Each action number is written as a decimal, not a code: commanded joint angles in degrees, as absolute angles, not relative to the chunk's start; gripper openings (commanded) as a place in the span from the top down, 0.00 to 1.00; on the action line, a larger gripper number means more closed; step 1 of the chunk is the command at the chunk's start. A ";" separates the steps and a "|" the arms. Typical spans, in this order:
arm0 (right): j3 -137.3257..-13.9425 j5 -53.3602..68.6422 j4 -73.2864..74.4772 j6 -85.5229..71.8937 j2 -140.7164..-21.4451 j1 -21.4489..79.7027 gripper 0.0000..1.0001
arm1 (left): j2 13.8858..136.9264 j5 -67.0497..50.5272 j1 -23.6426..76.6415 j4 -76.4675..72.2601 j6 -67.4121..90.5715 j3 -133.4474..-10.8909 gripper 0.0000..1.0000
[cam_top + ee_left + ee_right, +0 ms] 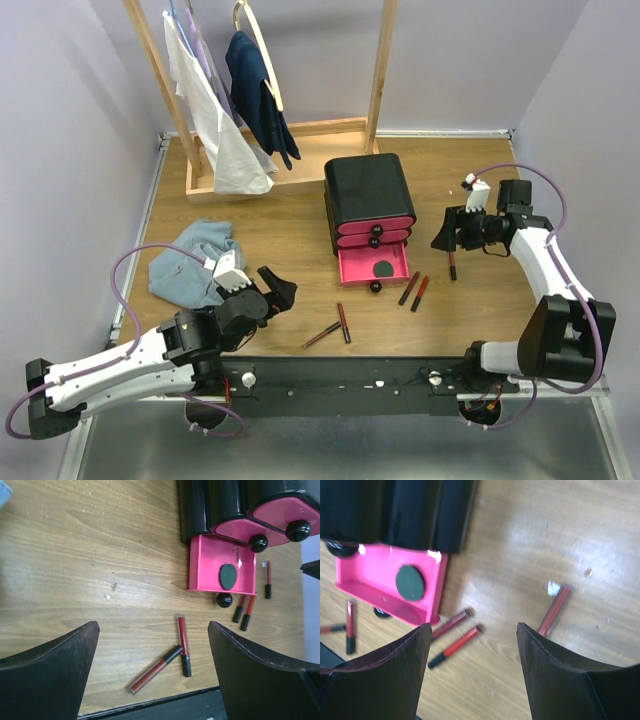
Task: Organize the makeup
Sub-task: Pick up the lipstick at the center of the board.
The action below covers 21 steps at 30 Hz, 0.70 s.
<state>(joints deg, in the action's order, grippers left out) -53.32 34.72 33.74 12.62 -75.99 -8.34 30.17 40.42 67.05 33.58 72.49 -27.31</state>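
A round dark green compact (384, 268) lies in the pulled-out bottom pink drawer (358, 270) of the black box (368, 190). Two lip tubes (156, 669) (183, 645) lie touching near the table's front edge, below my open left gripper (153, 625), which holds nothing. Two more tubes (451, 623) (457, 645) lie side by side right of the drawer. Another tube (555, 610) lies by itself under my right gripper (473, 627), partly hidden by its right finger. That gripper hovers open and empty, right of the box (452, 238).
A light blue cloth (195, 262) lies crumpled at the left, beside the left arm. A wooden clothes rack (375, 70) with hanging garments stands at the back. Walls close in on both sides. A black rail (340, 375) runs along the near edge.
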 commanded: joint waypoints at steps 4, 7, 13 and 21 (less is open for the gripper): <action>-58.18 28.13 43.33 21.35 -80.32 -8.61 0.24 | 37.68 42.54 64.52 29.54 56.37 -32.07 0.01; -58.80 23.92 44.03 21.88 -82.70 -8.61 0.29 | 42.25 41.22 62.76 28.92 51.61 -34.79 0.01; -57.22 17.32 42.46 20.66 -89.73 -8.53 0.45 | 49.56 37.53 60.12 27.86 48.69 -36.48 0.01; -56.34 12.39 37.01 19.60 -94.48 -8.53 0.54 | 50.45 35.33 59.85 25.84 49.40 -34.19 0.01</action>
<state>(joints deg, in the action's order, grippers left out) -57.56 17.06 40.32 20.05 -92.01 -8.34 51.00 36.69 60.16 27.75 50.48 -35.31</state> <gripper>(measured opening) 0.499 0.987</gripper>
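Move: From the right hand the lipstick to be picked lies about 12 cm below and 4 cm to the right, about level fore and aft. Of two more lipsticks at about that depth, the red one is some 8 cm back and 3 cm left of the hand, the dark red one about 6 cm back and 6 cm left; the open pink drawer is some 15 cm left, 10 below. From the left hand the lipstick is about 40 cm right, 12 ahead and 14 below. The right hand sinks some 8 cm and shifts about 5 cm to its right, moving down over the lone lipstick, while the wrist tips by roughly 25 degrees so the fingers point much more steeply down, and they narrow from about three quarters open to half without touching it yet. Well off to the left, the empty left hand eases a few centimetres forward and rolls some 25 degrees, left side rising, its fingers staying wide open. ##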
